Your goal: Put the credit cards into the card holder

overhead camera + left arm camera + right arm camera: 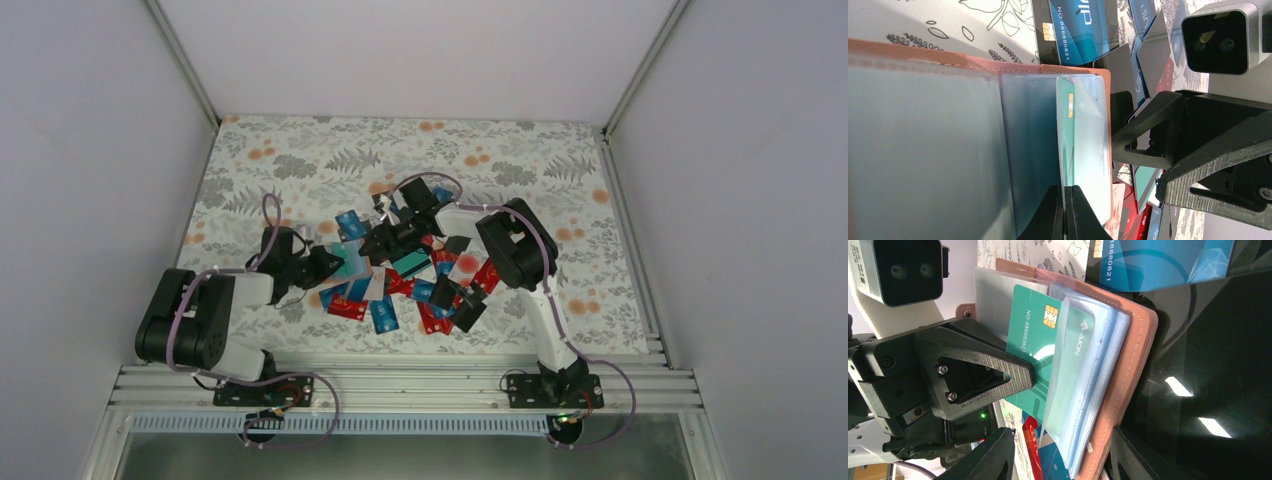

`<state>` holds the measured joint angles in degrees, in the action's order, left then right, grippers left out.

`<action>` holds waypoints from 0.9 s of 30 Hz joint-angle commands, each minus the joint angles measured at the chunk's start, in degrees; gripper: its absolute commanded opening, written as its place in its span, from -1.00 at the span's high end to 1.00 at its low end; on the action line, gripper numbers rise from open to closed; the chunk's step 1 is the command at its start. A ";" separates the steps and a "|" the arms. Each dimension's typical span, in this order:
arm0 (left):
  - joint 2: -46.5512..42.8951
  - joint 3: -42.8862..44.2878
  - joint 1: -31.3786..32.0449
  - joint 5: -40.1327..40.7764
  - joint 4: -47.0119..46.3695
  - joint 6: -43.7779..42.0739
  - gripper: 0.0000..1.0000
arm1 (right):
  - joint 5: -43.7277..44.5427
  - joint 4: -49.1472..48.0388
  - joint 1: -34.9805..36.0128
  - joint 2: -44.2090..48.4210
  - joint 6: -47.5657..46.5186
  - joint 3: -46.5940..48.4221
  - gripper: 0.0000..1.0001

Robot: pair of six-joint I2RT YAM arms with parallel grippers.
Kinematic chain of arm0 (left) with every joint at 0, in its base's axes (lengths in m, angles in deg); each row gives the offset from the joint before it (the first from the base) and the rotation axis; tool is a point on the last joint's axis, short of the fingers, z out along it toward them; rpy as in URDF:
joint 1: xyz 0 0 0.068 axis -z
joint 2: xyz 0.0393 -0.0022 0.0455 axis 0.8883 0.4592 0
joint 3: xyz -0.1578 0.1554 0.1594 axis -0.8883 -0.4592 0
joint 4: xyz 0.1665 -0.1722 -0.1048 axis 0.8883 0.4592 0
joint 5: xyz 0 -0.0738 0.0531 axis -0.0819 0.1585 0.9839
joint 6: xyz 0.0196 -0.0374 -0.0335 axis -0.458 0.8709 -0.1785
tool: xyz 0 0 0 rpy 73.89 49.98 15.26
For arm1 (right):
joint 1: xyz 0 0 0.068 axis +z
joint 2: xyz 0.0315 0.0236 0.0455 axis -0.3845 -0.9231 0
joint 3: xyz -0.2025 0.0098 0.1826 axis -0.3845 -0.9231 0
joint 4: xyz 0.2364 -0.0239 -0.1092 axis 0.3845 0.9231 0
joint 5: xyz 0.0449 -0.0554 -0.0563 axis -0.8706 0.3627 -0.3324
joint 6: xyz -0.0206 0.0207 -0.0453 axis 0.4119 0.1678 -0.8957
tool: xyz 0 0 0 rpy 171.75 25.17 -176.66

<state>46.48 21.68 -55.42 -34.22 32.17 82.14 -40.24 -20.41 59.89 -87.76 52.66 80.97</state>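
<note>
The tan card holder (1130, 350) lies open on the table, its clear sleeves (1028, 140) fanned out. A teal credit card (1030, 325) is partly inside one sleeve. My left gripper (1064, 212) is shut on that card's outer edge. My right gripper (1063, 440) is open and straddles the holder's lower end. One of its fingers (1128, 450) is against the tan cover; the other (990, 452) stands clear of the sleeves. Both grippers meet over the pile in the top view, the left gripper (335, 265) just left of the right gripper (390, 243).
Several loose blue, red, black and teal cards (420, 295) lie scattered around the holder on the floral cloth (300, 160). A blue card (1083, 25) lies just beyond the holder. White walls close in three sides; an aluminium rail (400, 385) runs along the near edge.
</note>
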 commanded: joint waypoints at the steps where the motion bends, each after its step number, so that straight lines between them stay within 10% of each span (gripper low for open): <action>1: 3.22 -0.58 1.13 0.43 5.27 0.52 0.95 | 1.03 -0.98 1.42 -0.55 0.20 0.29 -0.01; 16: 4.51 1.30 3.43 2.33 7.63 2.19 0.94 | 0.76 -1.25 1.42 -0.67 0.29 0.42 0.00; 27: 0.50 4.72 4.16 6.61 18.86 -1.91 0.32 | 1.04 -1.75 1.35 -0.06 0.27 0.02 0.00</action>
<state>47.07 26.18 -51.81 -31.23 39.54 82.97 -40.05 -20.73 59.98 -87.76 53.08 80.97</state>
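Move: To the right of the left fingers, which already pinch the part-inserted green card, the middle of the card holder's clear pocket lies about 3 cm away, 1 cm ahead and 2 cm lower. From the right hand, at the holder's right edge, it is roughly 3 cm left and 2 cm back. From the left hand, a blue card lies about 8 cm ahead and 2 cm right, and a white card some 4 cm back and 8 cm right. Sliding the pinched green card rightward and deeper under the pocket's clear film, the left hand travels about 1 cm. It then stops going right and spreads its fingers to roughly a third open, letting go of the card. The right hand stays put at the holder's right edge, fingers still half open, steadying it. ##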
